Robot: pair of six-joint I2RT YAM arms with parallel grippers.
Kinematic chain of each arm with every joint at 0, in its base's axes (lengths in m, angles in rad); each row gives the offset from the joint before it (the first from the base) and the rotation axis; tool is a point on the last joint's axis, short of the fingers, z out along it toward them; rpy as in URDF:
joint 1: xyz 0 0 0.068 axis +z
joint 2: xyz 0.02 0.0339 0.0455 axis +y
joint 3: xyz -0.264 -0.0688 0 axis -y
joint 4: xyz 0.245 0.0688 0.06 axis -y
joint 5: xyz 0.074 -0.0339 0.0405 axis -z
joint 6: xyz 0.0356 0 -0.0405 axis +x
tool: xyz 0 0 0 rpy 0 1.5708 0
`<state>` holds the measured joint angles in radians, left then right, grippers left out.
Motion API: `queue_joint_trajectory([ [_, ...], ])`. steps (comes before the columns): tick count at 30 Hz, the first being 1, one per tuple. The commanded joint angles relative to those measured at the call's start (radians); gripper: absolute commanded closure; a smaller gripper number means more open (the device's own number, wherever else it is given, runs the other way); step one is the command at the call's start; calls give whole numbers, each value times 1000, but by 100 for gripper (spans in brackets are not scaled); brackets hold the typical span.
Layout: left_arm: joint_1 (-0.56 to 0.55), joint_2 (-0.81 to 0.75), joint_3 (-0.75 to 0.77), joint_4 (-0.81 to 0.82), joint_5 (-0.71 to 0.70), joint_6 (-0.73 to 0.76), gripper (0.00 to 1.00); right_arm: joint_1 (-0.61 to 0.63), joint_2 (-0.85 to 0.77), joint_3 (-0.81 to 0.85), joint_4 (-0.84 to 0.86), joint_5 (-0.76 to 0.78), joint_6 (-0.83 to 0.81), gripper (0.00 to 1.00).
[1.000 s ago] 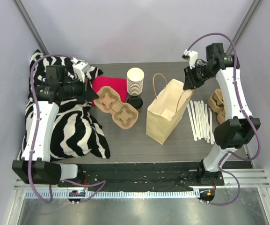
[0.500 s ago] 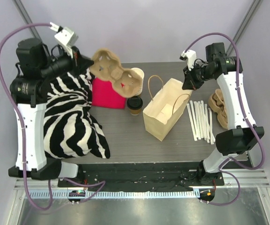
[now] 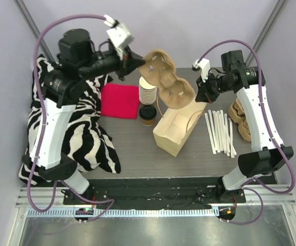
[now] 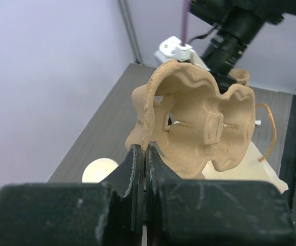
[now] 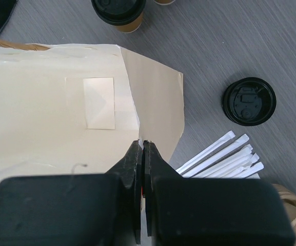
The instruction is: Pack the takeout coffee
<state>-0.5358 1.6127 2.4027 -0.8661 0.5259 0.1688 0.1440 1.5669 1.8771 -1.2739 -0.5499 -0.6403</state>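
Note:
The takeout coffee point(image 3: 148, 114), a small brown cup with a black lid, stands on the table left of the paper bag point(image 3: 176, 128); it also shows at the top of the right wrist view point(image 5: 119, 10). My left gripper point(image 3: 137, 60) is shut on the rim of a brown pulp cup carrier point(image 3: 168, 79) and holds it in the air above the bag's mouth; the left wrist view shows the fingertips point(image 4: 144, 151) pinching the carrier point(image 4: 199, 128). My right gripper point(image 3: 201, 97) is shut on the bag's top edge point(image 5: 143, 146), holding the bag point(image 5: 50, 118) open.
A stack of cream cups point(image 3: 148, 89) stands behind the coffee. A red cloth point(image 3: 121, 100) and a zebra cloth point(image 3: 81, 138) lie at the left. Wrapped straws point(image 3: 220, 130) and spare carriers point(image 3: 240, 115) lie at the right. A loose black lid point(image 5: 249, 101) lies near the straws.
My left gripper has lifted the cup carrier off the table and swung it right, over the bag. My right gripper has closed on the bag's edge, and the bag has tilted and shifted left.

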Motion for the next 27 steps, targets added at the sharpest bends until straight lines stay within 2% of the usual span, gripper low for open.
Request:
queue_joint_trajectory([
  [1, -200, -36, -34, -5, -214, 217, 100, 12, -82, -10, -24, -50, -64, 99],
  [3, -293, -43, -62, -2, -321, 319, 100, 19, -93, -25, -36, -56, -97, 99],
  [5, -337, -51, -91, 6, -395, 360, 100, 22, -107, -36, -50, -67, -133, 99],
  [12, -452, -102, -200, 24, -506, 507, 100, 52, -160, -98, -39, -127, -177, 99],
  [20, -556, -183, -362, 4, -529, 620, 100, 112, -154, -87, -62, -113, -197, 99],
  [27, -693, -152, -390, -100, -567, 640, 100, 195, -146, -67, -58, -65, -165, 99],
])
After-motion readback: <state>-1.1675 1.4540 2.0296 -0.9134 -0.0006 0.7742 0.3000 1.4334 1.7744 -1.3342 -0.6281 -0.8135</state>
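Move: The opening of the paper bag, which the tray in the left hand is bound for, lies some 16 cm to that hand's right, about 4 cm back and 25 cm below; from the right hand, already pinching the rim, its middle is about 7 cm back and 7 cm left, 2 cm lower. From the left hand, the lidded cup stands roughly 8 cm ahead, 4 cm right, 47 cm down, with the cup stack 8 cm beyond the cup. The left hand keeps its pinch on the end of the tray and swings it back, down and to the right over the bag's opening, about 15 cm in all, the rightward part coming early, while it rolls some 40 degrees with its far side rising and its fingers dip a little. The right hand, still shut on the bag's rim, draws the bag back about 6 cm and 4 cm left to meet the tray, turning counter-clockwise nearly 20 degrees. ##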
